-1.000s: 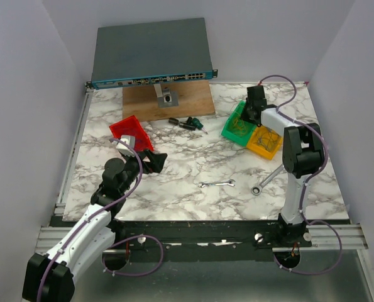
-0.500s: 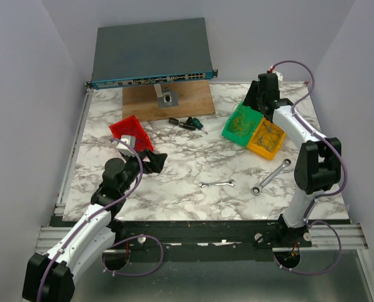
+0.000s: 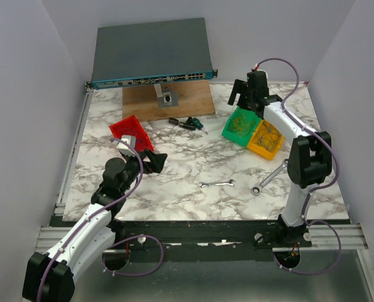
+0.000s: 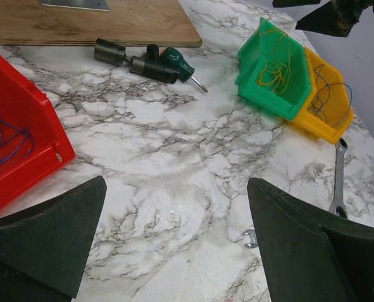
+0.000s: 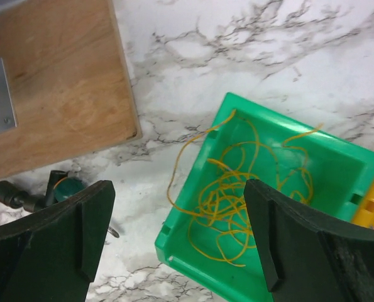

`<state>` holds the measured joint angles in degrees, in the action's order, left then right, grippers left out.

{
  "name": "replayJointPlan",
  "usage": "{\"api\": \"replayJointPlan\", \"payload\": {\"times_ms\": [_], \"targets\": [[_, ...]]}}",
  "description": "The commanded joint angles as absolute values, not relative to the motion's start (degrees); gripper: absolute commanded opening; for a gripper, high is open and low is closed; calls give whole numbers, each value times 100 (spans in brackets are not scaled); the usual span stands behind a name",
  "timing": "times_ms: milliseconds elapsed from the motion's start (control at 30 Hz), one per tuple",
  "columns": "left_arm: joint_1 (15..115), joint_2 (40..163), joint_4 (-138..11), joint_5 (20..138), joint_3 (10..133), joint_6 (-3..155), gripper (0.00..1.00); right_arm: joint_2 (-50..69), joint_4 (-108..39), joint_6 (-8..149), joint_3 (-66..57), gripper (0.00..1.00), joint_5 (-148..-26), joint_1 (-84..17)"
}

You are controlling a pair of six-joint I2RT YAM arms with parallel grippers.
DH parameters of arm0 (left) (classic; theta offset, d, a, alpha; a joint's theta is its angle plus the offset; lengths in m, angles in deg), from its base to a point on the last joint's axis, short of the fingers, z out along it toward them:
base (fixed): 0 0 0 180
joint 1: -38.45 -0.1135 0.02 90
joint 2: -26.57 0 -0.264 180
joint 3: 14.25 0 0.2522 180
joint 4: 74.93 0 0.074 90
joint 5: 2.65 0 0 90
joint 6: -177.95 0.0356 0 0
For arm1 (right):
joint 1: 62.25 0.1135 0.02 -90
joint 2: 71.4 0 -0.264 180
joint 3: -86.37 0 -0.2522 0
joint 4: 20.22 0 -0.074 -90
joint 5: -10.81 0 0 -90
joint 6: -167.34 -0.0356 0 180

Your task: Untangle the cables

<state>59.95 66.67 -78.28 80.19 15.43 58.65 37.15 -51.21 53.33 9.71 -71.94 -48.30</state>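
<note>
The cables lie sorted in bins. Thin yellow wires fill the green bin, and one loop hangs over its left rim. Blue wires lie in the yellow bin, and purple-blue wires in the red bin. My right gripper hovers open above the green bin's left edge, holding nothing; in the top view the right gripper is over the bin's far side. My left gripper is open over bare marble, to the right of the red bin.
Two silver wrenches lie on the marble in front of the bins. A green-handled screwdriver and black bits sit near the wooden board. A network switch stands at the back.
My right gripper has opened wide and swung back and left, from over the bins to above the green bin's far-left edge. The left arm has not moved.
</note>
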Motion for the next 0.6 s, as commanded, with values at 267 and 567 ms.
{"api": "replayJointPlan", "payload": {"times_ms": [267,567], "targets": [[6014,6759,-7999,8041,1511,5974,99,4653,-5982,5840,1682,59,-5871,-4327],[6016,6838,-8025,8018,1533,5965,98,4000,-5630,5892,1148,6,-5809,-4334]]}}
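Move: The loop of yellow cable arching over the left rim of the green bin hangs about 6 cm below my open right fingers, some 1 cm back and 1 cm left. The green bin's middle is roughly 5 cm right, 1 cm ahead and 11 cm down. The orange bin sits some 13 cm right and 4 back, the green screwdriver 11 left and 2 ahead, both about as low. From my left hand that loop is some 22 cm ahead and 20 right. I sink my right hand about 6 cm onto the yellow loop at the green bin's left rim, swinging 2.5 cm left on the way, then easing back right and about 1 cm back. Its left side dips some 10 degrees, the fingers tip further down and close from wide open to nearly shut, pinching the strand as I begin to rise. ##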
